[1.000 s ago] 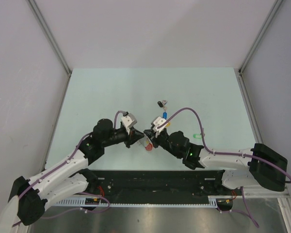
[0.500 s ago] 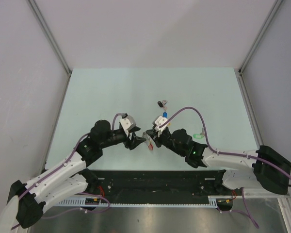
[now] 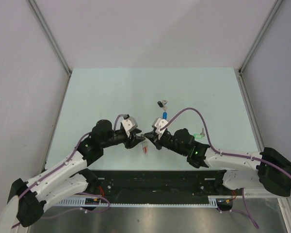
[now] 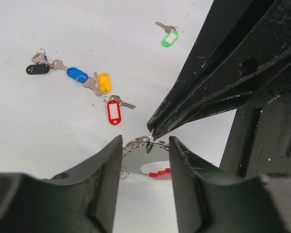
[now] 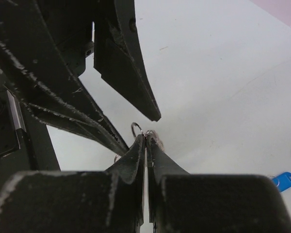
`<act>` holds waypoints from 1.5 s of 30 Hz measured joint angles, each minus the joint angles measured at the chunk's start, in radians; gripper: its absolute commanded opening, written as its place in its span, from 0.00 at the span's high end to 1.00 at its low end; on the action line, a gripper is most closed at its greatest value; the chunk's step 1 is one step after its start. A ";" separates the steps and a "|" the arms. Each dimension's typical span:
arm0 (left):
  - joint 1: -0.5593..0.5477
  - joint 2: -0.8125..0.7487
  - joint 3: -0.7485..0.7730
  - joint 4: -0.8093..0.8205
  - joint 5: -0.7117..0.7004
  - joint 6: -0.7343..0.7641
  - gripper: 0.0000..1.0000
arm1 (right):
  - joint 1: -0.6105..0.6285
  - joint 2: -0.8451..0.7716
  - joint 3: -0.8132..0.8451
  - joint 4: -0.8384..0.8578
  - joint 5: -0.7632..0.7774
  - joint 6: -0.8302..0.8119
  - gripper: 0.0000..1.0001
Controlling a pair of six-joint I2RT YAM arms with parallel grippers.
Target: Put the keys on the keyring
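Observation:
The keyring (image 3: 144, 147), a red band with silvery loops, hangs between the two grippers. My right gripper (image 5: 145, 137) is shut on one of its silvery loops (image 5: 137, 129); in the left wrist view its closed tips pinch the chain (image 4: 138, 142). My left gripper (image 4: 145, 160) is open, one finger on each side of that chain, with the red band (image 4: 161, 172) below. Keys lie on the table beyond: black (image 4: 37, 69), blue (image 4: 77, 74), yellow (image 4: 104, 81), red (image 4: 114, 111) and green (image 4: 169, 39).
In the top view the black key (image 3: 161, 103) and blue key (image 3: 164, 115) lie just behind the right wrist, and the green key (image 3: 198, 135) is beside the right forearm. A purple cable (image 3: 184, 111) loops over the right arm. Walls enclose the pale table (image 3: 111, 92).
The two grippers have stayed close together over the keyring. The right gripper has turned a little, and the red band has shifted slightly left beneath the tips.

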State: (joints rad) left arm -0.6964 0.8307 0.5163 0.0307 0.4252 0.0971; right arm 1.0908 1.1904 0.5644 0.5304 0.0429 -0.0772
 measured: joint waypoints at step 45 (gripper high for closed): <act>0.056 0.000 0.025 -0.119 0.189 0.142 0.72 | -0.008 -0.009 -0.009 -0.072 -0.087 -0.060 1.00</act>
State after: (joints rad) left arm -0.6407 0.8307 0.5411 -0.0887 0.6144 0.2386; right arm 1.0824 1.1812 0.5552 0.4587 -0.0441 -0.1368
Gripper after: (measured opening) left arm 0.217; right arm 0.009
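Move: The keyring's top is already pinched in the right fingertips, practically at the right hand's point. It lies about 2 cm to the left hand's right, level fore and aft, a centimetre or so lower, just at the half-open left fingertips. On the table some 16 cm below, the red tag is about 13 cm ahead and 7 cm right of the left hand; the yellow tag about 17 ahead and 11 right; the blue one roughly 22 ahead and 10 right. The keyring, still pinched and hanging from the shut right fingers, is carried about 2 cm down and 1 cm back. The left hand stays by its top, drawing back about 2 cm with a slight net sink after a small dip and rise, and turning some 10 degrees clockwise, while its fingers narrow from half open to about a fifth around the loop's end; a firm pinch can't be seen. ##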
